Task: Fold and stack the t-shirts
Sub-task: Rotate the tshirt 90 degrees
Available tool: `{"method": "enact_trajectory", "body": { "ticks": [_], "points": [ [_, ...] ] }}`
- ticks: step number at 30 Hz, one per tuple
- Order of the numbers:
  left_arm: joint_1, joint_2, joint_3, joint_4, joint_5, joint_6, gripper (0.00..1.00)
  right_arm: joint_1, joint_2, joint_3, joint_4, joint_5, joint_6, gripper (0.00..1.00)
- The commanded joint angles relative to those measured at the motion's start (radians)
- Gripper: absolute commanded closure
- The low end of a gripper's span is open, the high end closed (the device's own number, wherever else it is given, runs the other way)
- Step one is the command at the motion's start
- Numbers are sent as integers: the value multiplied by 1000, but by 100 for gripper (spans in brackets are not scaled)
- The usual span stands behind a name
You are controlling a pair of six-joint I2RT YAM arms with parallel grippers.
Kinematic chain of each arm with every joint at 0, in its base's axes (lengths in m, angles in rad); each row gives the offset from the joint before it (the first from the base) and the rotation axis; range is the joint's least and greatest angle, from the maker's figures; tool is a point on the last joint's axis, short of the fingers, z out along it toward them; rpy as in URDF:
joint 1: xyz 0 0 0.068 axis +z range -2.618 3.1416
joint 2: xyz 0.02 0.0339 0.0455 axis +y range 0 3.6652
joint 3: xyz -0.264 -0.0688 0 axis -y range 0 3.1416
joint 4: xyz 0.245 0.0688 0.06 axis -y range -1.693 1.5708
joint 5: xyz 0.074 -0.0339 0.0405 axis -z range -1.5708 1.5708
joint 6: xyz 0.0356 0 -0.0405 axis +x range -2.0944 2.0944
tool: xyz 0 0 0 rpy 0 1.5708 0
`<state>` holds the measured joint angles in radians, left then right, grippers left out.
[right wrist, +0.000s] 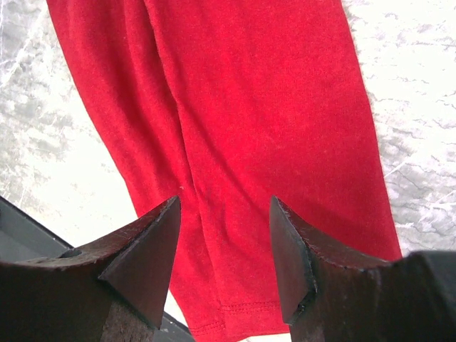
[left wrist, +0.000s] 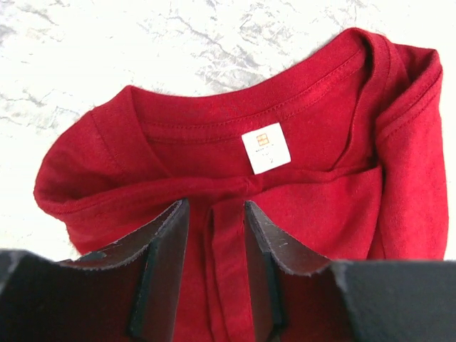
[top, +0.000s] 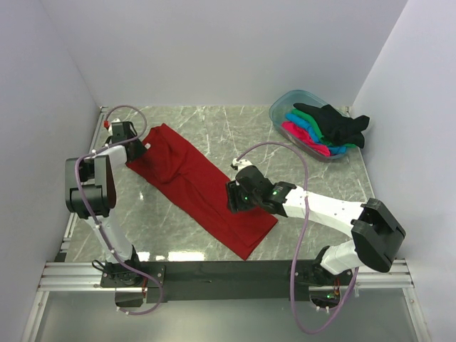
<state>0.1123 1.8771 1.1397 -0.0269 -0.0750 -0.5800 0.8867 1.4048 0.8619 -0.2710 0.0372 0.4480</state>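
Note:
A dark red t-shirt (top: 192,182) lies folded into a long strip, running diagonally from the back left toward the table's front edge. My left gripper (top: 144,147) sits at its collar end, open, with a raised ridge of the red cloth (left wrist: 313,107) between the parted fingers (left wrist: 216,205). The white neck label (left wrist: 266,147) shows just ahead of them. My right gripper (top: 232,198) hovers open over the hem end (right wrist: 271,107), its fingers (right wrist: 224,203) holding nothing. Black (top: 335,121), green (top: 303,121), bright blue (top: 342,148) and hot pink (top: 306,139) t-shirts are heaped at the back right.
The heaped shirts fill a clear bluish plastic tub (top: 285,107) in the back right corner. White walls close in the left, back and right sides. A black rail (top: 228,274) with both arm bases runs along the near edge, close to the shirt's hem.

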Motion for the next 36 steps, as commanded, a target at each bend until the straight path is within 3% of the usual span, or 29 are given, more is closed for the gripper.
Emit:
{"method": "enact_trajectory", "body": {
  "ticks": [1,8,11,14,17,25,36],
  "points": [
    [-13,20,54,19,6,9,58,11,3,28,0,13,-5,40],
    [-36,66,107,2,-9,20,61,15,14,34,-2,12,-8,41],
    [-37,60,100,8,-5,20,66,17,14,31,3,15,-6,41],
    [-37,65,106,-2,0,22,77,17,19,32,3,12,-5,41],
    [-37,53,89,1,1,19,100,18,17,28,4,12,-5,41],
    [-30,-10,36,-25,-83,26,99,18,8,17,3,18,-5,41],
    [16,-127,-54,-25,-58,31,99,20,5,17,3,16,-2,41]
  ]
}}
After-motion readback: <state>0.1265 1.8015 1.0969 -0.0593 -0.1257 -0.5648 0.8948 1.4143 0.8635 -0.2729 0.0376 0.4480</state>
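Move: The left hand hovers half open over the collar end of the folded red t-shirt, the front neckline edge about 2 cm ahead of its fingertips, 1 cm to the right and 1 cm below. The white label sits some 4 cm ahead and 2 cm right; the far shoulder fold is about 12 cm ahead and 7 cm right, the near shoulder fold 4 cm back and 6 cm left. From the right hand, that neckline edge lies roughly 19 cm ahead, 31 cm left and 5 cm lower. The left hand eases about 2 cm forward and to the right, sinking slightly onto the t-shirt's front neckline edge, where it stops and shuts its fingers to pinch the cloth just short of the white label. Keeping that pinch and almost the same wrist attitude, it then draws back and to the left by roughly 3 cm each way while rising about 2 cm, dragging the collar end along. ##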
